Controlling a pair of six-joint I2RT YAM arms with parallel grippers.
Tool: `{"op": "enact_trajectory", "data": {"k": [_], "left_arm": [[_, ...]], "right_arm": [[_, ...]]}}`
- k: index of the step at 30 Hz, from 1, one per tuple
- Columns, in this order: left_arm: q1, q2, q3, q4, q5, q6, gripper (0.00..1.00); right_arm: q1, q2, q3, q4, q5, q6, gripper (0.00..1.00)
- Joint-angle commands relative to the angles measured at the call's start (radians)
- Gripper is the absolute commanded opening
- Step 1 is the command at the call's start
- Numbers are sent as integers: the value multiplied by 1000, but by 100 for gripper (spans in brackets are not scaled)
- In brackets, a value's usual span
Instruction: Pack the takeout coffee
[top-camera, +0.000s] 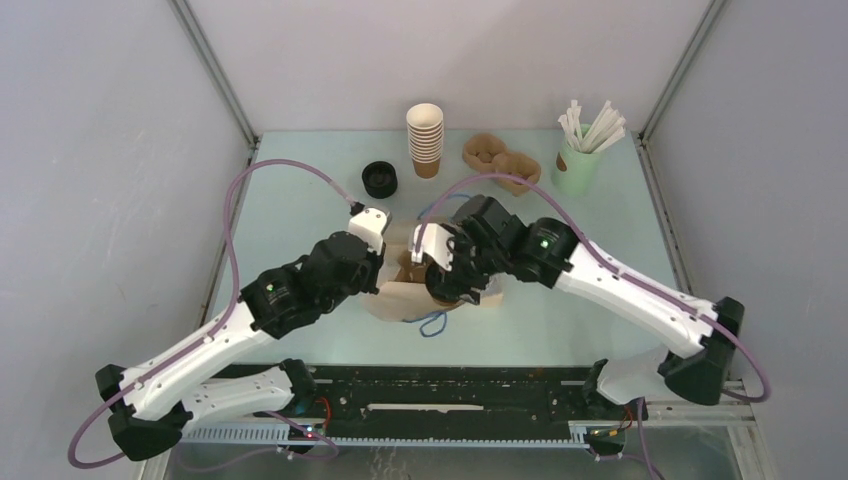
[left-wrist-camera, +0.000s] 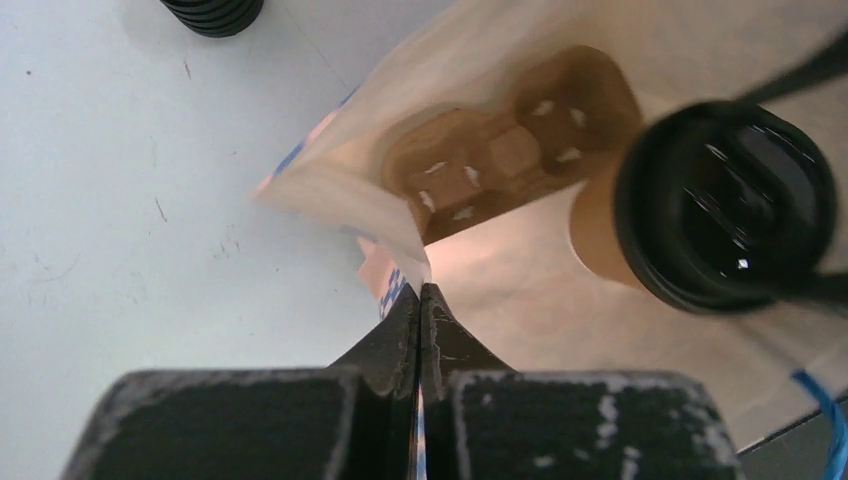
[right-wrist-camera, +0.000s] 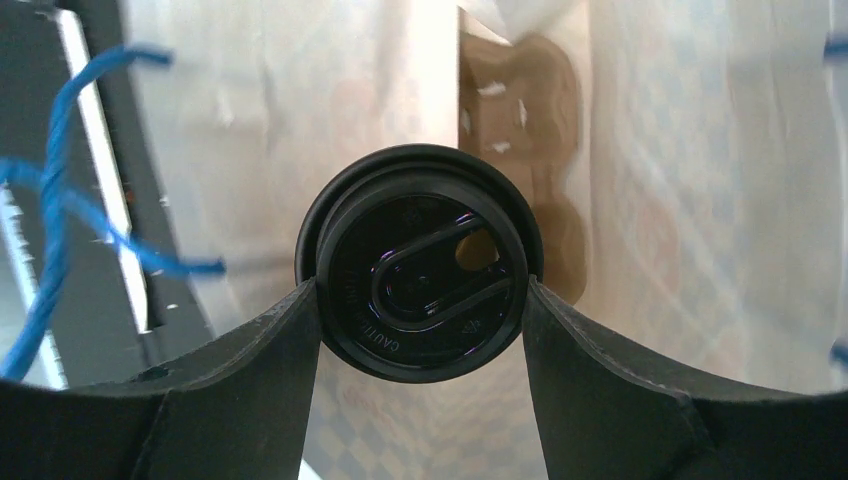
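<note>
The takeout coffee (right-wrist-camera: 420, 265) is a brown paper cup (left-wrist-camera: 595, 225) capped with a black lid (left-wrist-camera: 725, 205). My right gripper (right-wrist-camera: 420, 292) is shut on it, a finger on each side of the lid, and holds it in the mouth of a pale paper bag (left-wrist-camera: 500, 290). A brown pulp tray (left-wrist-camera: 510, 150) lies deep inside the bag, beyond the cup. My left gripper (left-wrist-camera: 420, 300) is shut on the bag's edge and holds the mouth open. From above, both grippers (top-camera: 392, 272) (top-camera: 452, 285) meet over the bag (top-camera: 395, 300) and hide most of the cup.
At the back stand a stack of paper cups (top-camera: 425, 138), a pile of black lids (top-camera: 380, 179), spare pulp trays (top-camera: 500, 160) and a green cup with white straws (top-camera: 578, 165). One of the bag's blue cord handles (top-camera: 432, 322) trails toward the near edge, the other toward the back.
</note>
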Motion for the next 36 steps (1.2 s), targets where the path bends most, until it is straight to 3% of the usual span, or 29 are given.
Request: {"op": "enact_trajectory", "data": {"k": [1, 6, 11, 18, 31, 36], "left_arm": [[-4, -7, 33, 33, -36, 14, 0], [-5, -36, -4, 64, -31, 3, 0], [-14, -59, -31, 87, -47, -17, 0], [-25, -70, -22, 92, -69, -8, 0], [-24, -46, -27, 246, -268, 126, 0], [-25, -30, -31, 259, -254, 142, 0]], "right_arm": [[72, -91, -55, 39, 35, 168, 37], [65, -15, -52, 243, 161, 147, 35], [12, 72, -49, 427, 167, 117, 33], [-46, 183, -27, 469, 153, 55, 32], [19, 53, -247, 560, 73, 58, 32], [52, -32, -341, 584, 58, 80, 32]]}}
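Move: The well of the carrier lying in the bag is about 6 cm ahead of the right hand, 7 cm to its left and some 16 cm below; the near blue handle is about 7 cm behind this hand and 2 cm left. The stacked lids stand roughly 30 cm ahead and 15 cm left, the cup stack 33 ahead and 3 left. From the left hand, the same well is around 7 cm ahead, 7 right and 17 down. Still gripping the cup by its black lid, the right hand finishes a short pull back, swings forward about 10 cm and left 5 inside the bag, then sinks about 6 cm below its starting height towards the carrier's left well while drawing back 5. The left hand keeps the left rim pinched, raising it 4.5 cm and lastly easing it 3 cm forward, fingers tipping up. ##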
